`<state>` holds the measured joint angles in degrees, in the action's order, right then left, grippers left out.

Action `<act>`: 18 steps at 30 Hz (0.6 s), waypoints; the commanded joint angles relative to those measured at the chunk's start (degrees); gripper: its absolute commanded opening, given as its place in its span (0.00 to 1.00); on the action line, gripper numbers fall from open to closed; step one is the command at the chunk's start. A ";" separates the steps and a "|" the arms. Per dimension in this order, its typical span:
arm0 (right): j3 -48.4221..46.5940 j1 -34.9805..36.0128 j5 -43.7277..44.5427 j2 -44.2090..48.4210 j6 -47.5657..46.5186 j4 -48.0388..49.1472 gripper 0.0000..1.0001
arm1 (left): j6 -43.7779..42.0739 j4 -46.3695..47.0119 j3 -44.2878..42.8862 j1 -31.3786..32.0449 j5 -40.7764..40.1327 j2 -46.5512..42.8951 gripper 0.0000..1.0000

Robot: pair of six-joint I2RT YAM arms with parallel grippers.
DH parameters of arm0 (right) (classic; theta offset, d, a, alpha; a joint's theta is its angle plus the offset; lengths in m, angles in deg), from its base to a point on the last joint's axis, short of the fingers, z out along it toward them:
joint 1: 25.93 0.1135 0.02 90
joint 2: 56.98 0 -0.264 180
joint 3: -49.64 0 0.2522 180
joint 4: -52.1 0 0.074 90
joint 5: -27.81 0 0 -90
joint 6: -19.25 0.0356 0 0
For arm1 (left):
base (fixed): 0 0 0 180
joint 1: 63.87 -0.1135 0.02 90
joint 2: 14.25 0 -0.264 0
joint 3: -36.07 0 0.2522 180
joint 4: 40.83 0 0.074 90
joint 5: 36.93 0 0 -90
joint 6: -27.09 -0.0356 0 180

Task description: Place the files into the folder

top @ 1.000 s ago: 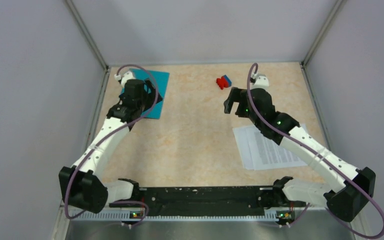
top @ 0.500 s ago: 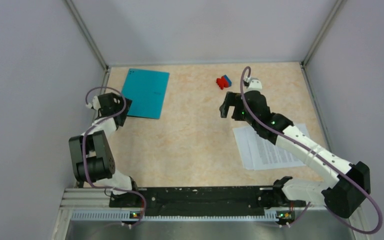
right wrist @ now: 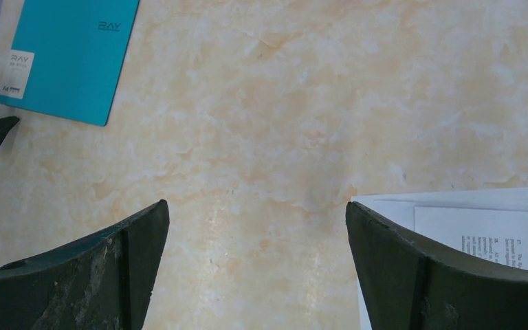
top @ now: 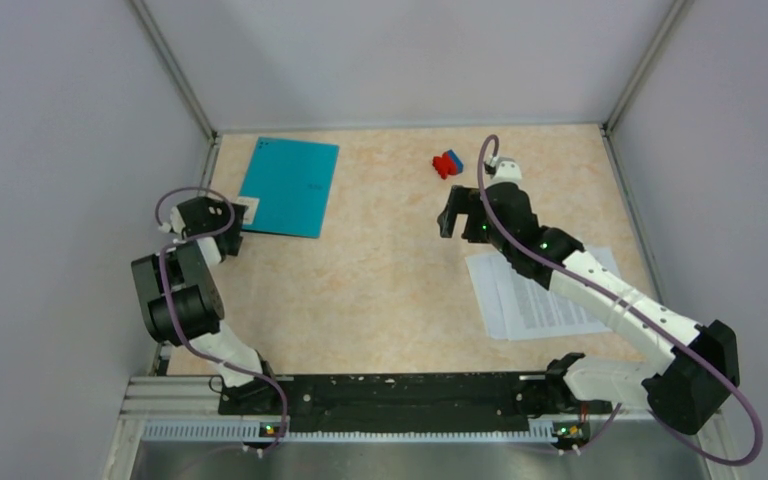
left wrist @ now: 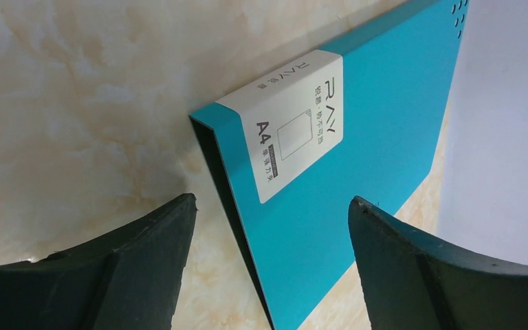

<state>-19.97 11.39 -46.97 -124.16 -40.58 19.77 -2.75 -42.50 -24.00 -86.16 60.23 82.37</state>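
The teal folder [top: 290, 187] lies shut at the far left of the table, its white label [left wrist: 295, 124] at the near left corner. My left gripper [top: 232, 222] sits low at that corner, open, the folder's edge [left wrist: 247, 206] lying between its fingers [left wrist: 144, 261] untouched. The files [top: 545, 295], white printed sheets, lie at the near right, partly under my right arm; their corner [right wrist: 481, 227] shows beside the right finger. My right gripper [top: 450, 215] hangs open over bare table mid-right [right wrist: 258, 206], holding nothing.
A small red-and-blue object [top: 447, 163] sits at the back, right of centre. Grey walls close in the table on the left, back and right; the left wall [left wrist: 502, 137] runs close along the folder's left side.
The left arm has drawn back from over the folder and folded down to its near left corner, jaws narrowing slightly. The right arm has barely shifted.
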 commanded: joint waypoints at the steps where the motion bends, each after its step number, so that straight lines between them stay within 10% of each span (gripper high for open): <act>1: 0.24 -0.45 0.04 0.00 -0.11 1.94 0.99 | 0.69 5.48 -2.01 -0.73 2.30 1.29 0.85; 18: 1.67 -0.38 0.27 -0.15 -0.09 2.13 0.99 | 3.26 12.34 -3.62 -0.83 6.35 7.42 0.63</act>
<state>-18.79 11.39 -46.90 -124.24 -40.58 20.08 -0.34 -34.89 -25.70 -86.68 65.32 88.57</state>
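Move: The blue folder's middle lies about 14 cm ahead of the left hand, 11 cm to its right and 4 cm below. Its white label is roughly 6 cm ahead and level sideways, and its near-left corner, where the open near edge starts, about 3 cm to the left and neither ahead nor back, both also some 4 cm lower. From the idle right hand the folder lies about 22 cm ahead, 47 cm left and 20 cm below. Forward by about 2.5 cm, almost level with a slight sinking at the end, the left hand eases in at the folder's open near edge, its wrist tilting only some 5 degrees. The fingers close by about a quarter, one on the cover side and the other coming up against the dark mouth under the edge, but they don't shut. ##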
